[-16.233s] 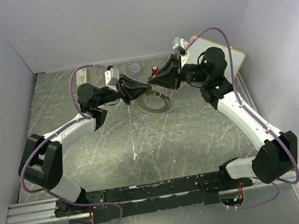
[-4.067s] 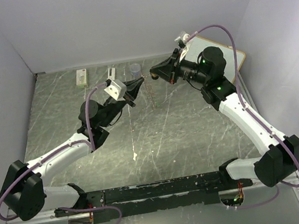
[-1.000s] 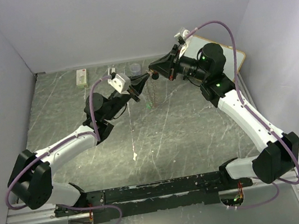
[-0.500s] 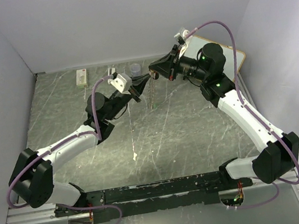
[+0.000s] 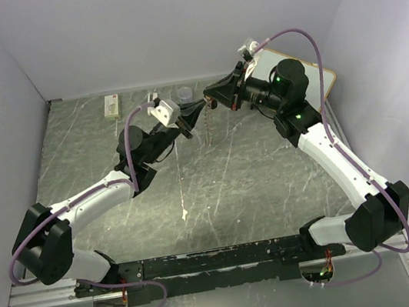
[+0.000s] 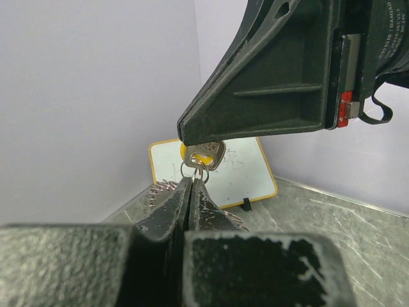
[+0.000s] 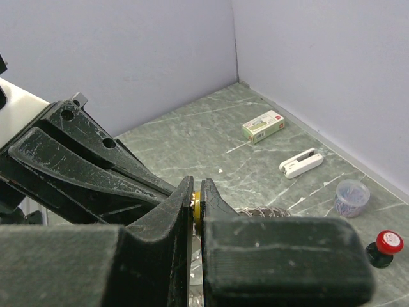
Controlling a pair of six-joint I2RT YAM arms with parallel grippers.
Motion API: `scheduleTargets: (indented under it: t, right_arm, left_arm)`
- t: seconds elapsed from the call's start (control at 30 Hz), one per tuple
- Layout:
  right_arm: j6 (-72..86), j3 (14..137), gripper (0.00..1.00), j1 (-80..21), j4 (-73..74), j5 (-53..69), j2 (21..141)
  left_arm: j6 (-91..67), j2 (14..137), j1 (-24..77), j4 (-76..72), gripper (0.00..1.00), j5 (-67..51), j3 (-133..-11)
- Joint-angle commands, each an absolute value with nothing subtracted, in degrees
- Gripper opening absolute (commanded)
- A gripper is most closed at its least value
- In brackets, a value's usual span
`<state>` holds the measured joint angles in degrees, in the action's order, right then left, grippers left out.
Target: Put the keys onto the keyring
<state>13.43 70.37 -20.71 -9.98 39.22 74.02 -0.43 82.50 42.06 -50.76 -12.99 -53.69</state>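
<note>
High over the far middle of the table, my two grippers meet tip to tip. My left gripper [image 5: 194,109] [image 6: 192,181] is shut on a small loop of the keyring [image 5: 207,128], which hangs edge-on below the tips. Its toothed rim [image 6: 160,190] shows behind my left fingers, and a coiled stretch of the keyring [image 7: 265,211] appears in the right wrist view. My right gripper [image 5: 210,103] [image 7: 195,185] is shut on the yellow key [image 6: 208,157] [image 7: 197,202], right above the left fingertips. The left gripper's fingers [image 7: 96,166] lie against my right jaws.
Along the back edge lie a small box [image 5: 111,106] [image 7: 262,126], a white stapler [image 5: 153,98] [image 7: 300,162] and a small clear cup [image 5: 184,93] [image 7: 351,196]. A red-topped black knob [image 7: 383,246] stands near it. A yellow-framed whiteboard [image 5: 309,78] [image 6: 243,173] leans at the back right.
Long before, the keyring already hung in the air; now it still hangs there. Over the last second both grippers stayed shut and nearly still, and the ring swung only slightly.
</note>
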Motion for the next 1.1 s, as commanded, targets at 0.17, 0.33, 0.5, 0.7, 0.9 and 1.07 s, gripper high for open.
scheduleTargets:
  t: [0.17,0.33,0.5,0.7,0.9,1.07]
  right_arm:
    - [12.7,71.6,0.0,-20.7,-10.3,39.4,73.3]
    - [12.6,71.9,0.0,-20.8,-10.1,39.4,73.2]
    - [12.6,72.2,0.0,-20.8,-9.8,39.3,73.2]
    - [12.3,72.1,0.0,-20.7,-9.7,38.6,73.0]
    - [11.9,72.3,0.0,-20.7,-9.4,38.5,72.8]
    - [10.6,72.4,0.0,-20.8,-8.1,35.8,72.1]
  left_arm:
    - [-0.5,82.1,41.6,-53.7,0.07,-13.6,-55.7]
    - [-0.5,82.2,41.6,-53.9,0.07,-13.4,-55.2]
    - [-1.0,82.2,41.6,-52.3,0.07,-12.2,-55.9]
    - [-1.7,79.2,41.6,-53.4,1.0,-8.0,-53.3]
    - [0.5,70.1,41.6,-50.2,1.0,-3.8,-49.3]
    - [2.7,60.3,41.3,-43.7,1.0,4.8,-43.1]
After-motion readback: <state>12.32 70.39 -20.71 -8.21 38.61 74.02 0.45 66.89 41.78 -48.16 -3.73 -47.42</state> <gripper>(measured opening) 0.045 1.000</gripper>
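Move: Just beyond the left fingertips, about 2 cm ahead, 2 cm right and 3 cm up, is the yellow-headed key, its small ring reaching down to the left fingers' pinch. The big keyring hangs roughly 9 cm below that hand, 1 cm ahead and 1 cm right. On the table some 33 cm down, the red-capped bottle stands about 17 cm ahead and 4 cm right, the plastic cup 17 cm ahead and 5 cm left. For the right hand, the key is between its pads. Letting go of the small ring, the left hand springs its fingers from nearly shut to fully open, then backs away from the key and keyring, to its left and up with some draw back towards its base, about 9 cm in all and still picking up speed, turning some 10 degrees counter-clockwise. The right hand keeps its pinch on the key, sagging only half a centimetre. ##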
